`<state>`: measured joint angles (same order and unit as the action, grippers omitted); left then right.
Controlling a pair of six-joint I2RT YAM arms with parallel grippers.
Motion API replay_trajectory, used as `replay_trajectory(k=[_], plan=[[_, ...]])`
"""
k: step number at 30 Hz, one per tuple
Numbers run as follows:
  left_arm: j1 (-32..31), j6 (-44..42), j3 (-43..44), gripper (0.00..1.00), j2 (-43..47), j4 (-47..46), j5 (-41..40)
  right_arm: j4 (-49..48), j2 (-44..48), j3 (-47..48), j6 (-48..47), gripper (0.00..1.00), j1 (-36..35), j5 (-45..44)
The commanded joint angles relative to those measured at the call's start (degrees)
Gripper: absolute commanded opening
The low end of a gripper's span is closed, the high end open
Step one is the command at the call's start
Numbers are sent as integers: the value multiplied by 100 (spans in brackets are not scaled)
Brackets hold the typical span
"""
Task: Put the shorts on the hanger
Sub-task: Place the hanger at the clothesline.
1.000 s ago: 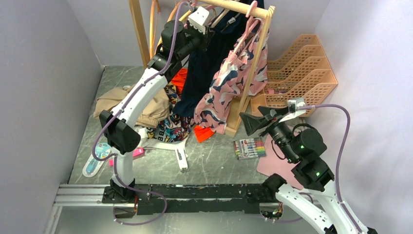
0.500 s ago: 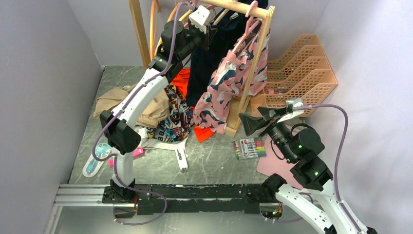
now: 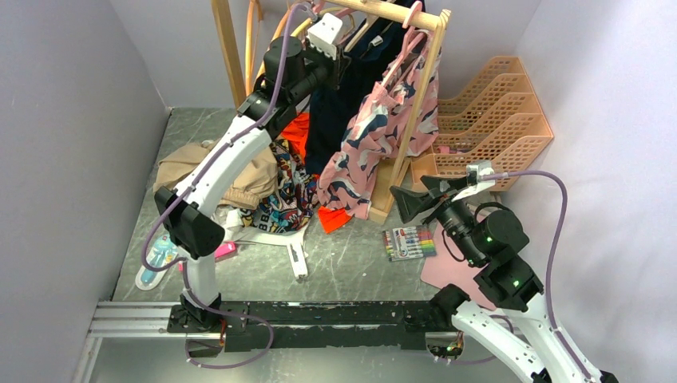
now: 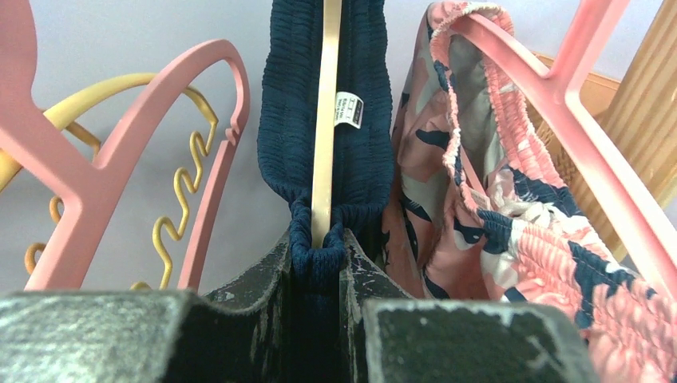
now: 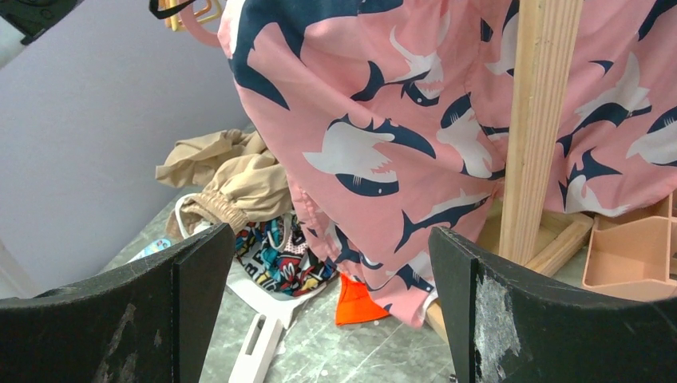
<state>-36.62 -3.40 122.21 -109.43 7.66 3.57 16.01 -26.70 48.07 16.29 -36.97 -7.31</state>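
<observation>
The navy shorts (image 3: 339, 112) hang from the wooden rack's rail at the back. In the left wrist view their ribbed waistband (image 4: 291, 120) is stretched over the pale cream hanger (image 4: 326, 120). My left gripper (image 3: 345, 60) is raised at the rail and is shut on the end of the waistband (image 4: 318, 255), with the hanger's tip just above its jaws. My right gripper (image 3: 415, 195) is open and empty, low on the right. In its wrist view (image 5: 331, 303) it faces the pink shorts and the rack's post.
Pink printed shorts (image 3: 375, 136) hang on a pink hanger (image 4: 551, 88) right of the navy ones. Another pink hanger (image 4: 199, 159) and a yellow hanger (image 4: 180, 215) hang left. The rack post (image 3: 415, 104), tan garment (image 3: 247, 171), orange trays (image 3: 487, 128), markers (image 3: 409, 242) and white hanger (image 3: 295, 255) are below.
My left gripper has shifted slightly at the rail, and the navy shorts now hang narrower and closer to the pink ones. My right arm has crept slightly to the left.
</observation>
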Motion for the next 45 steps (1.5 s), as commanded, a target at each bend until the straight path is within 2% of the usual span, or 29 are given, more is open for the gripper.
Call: replay_trajectory(k=[1, 8, 22, 29, 31, 39, 45], plan=[[-154, 113, 118, 7, 424, -210, -213, -127, 83, -64, 50, 96, 9, 15], [-479, 93, 400, 7, 380, 395, -690, -117, 103, -45, 134, 96, 13, 7], [-542, 225, 500, 7, 713, 937, -1123, -45, 154, 17, 293, 96, 11, 46], [-575, 322, -196, 7, 1044, 963, -757, -32, 135, 52, 330, 96, 9, 67], [-578, 339, -333, 13, 1108, 989, -661, -20, 122, 89, 339, 96, 14, 72], [-577, 290, -1021, 56, 1574, 949, -501, 57, 4, 346, 187, 96, 6, -3], [-578, 215, -1507, 70, 2112, 786, -408, 117, -174, 569, 31, 96, 9, -84]])
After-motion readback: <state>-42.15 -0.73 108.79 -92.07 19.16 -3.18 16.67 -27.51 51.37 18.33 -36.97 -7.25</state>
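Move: The left hand already grips the navy waistband at the near end of the hanger. The clothesline spot it belongs on lies about 10 cm ahead, 7 cm to the right and 10 cm above. The empty pink hanger is roughly 8 cm ahead and 3 cm to the left; the pink shark shorts hang level with the hand, some 12 cm to its right and 15 cm lower. From the idle right hand, that clothesline spot is about 36 cm ahead, 9 cm left and 20 cm up. Back towards the base, about 9 cm in all, goes the left hand: first dipping slightly down and to the right while still pinching the waistband over the hanger's end, then drifting left as it draws on, tipping down by under 10 degrees. Late in the pull the fingers open wide and let go of the shorts, backing off clear of the cloth. ##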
